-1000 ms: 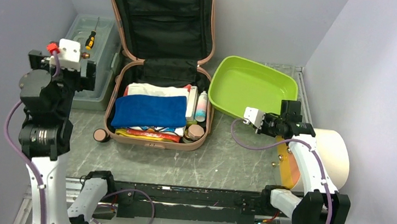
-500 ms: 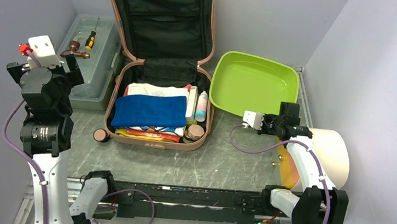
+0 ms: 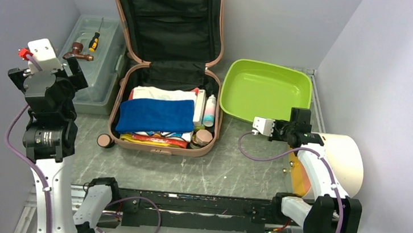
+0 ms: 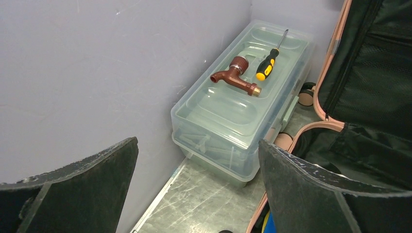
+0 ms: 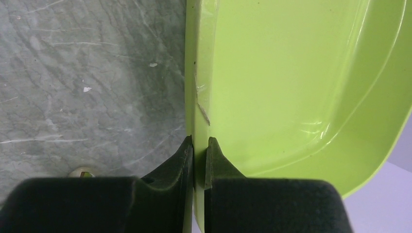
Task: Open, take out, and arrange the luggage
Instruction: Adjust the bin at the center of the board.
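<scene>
The luggage (image 3: 155,149), a salmon-pink hard-shell suitcase, lies open at the table's middle. Its black-lined lid (image 4: 374,73) stands up against the back wall. A blue folded cloth (image 3: 156,114), other clothes and small bottles (image 3: 209,110) fill the lower half. My left gripper (image 3: 48,73) hangs raised left of the suitcase. In the left wrist view it (image 4: 197,145) is open, with the toolbox and some table in view between its fingers. My right gripper (image 3: 300,113) is shut on the near rim of the lime green tray (image 3: 264,90). The wrist view shows its jaws (image 5: 200,141) pinching that thin rim (image 5: 199,73).
A translucent toolbox (image 3: 101,92) stands at the back left against the wall, touching the suitcase. On its lid (image 4: 228,116) lie a screwdriver (image 4: 268,63) and a brown tap (image 4: 235,75). A cream roll with an orange disc (image 3: 343,158) sits at the right edge.
My left arm has swung left, away from the toolbox, uncovering the tap on its lid. The right gripper has drawn the tray a little to the right and nearer.
</scene>
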You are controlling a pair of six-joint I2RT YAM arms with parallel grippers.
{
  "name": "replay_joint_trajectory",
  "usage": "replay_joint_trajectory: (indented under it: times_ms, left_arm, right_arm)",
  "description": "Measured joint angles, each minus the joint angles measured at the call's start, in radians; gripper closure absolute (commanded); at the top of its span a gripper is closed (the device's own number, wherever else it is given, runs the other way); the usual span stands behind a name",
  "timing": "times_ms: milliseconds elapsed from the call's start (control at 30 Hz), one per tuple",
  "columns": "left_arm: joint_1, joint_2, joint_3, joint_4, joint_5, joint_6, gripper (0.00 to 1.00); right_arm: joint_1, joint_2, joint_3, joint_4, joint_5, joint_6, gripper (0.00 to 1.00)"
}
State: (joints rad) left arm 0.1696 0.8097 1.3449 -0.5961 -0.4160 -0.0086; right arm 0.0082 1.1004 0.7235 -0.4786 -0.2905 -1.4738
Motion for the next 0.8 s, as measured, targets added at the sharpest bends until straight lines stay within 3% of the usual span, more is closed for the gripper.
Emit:
replay_joint_trajectory:
  times_ms: [133, 367, 567, 800]
  left_arm:
    - [0.004, -0.005, -0.005, 0.001, 0.002, -0.004, 0.0]
    - [0.011, -0.014, -0.025, 0.0, 0.017, -0.008, 0.01]
    - [0.014, -0.014, -0.029, 0.0, 0.036, -0.013, 0.0]
    - [0.024, -0.016, -0.048, 0.004, 0.06, -0.014, 0.01]
  right_arm:
    - [0.002, 0.013, 0.0, 0.01, 0.006, -0.001, 0.66]
    - [0.009, 0.046, 0.035, 0.018, 0.008, 0.027, 0.35]
    - [0.028, 0.046, 0.044, 0.017, -0.013, 0.047, 0.22]
    - [0.153, 0.083, 0.053, 0.01, -0.029, 0.073, 0.22]
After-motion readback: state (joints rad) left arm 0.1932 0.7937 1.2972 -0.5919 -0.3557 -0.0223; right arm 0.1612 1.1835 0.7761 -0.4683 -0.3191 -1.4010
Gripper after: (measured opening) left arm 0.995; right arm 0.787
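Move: The green bin's near rim is already pinched in the right fingers, close to the bin's right corner; its middle lies about 12 cm ahead of that hand, 5 cm left and roughly level. The open suitcase's packed half is centred some 40 cm left and 4 cm ahead, a little lower; the white drum sits about 19 cm right and 10 cm back. From the left hand the bin is about 60 cm right, 20 cm ahead and 32 cm below. The bin's near rim is let go: the right fingers spread from shut to wide open while the hand eases about 1 cm forward. It then slides left along the rim about 5 cm, quickening towards the end, with a slight counter-clockwise turn and the rim lying free between the open fingers. ##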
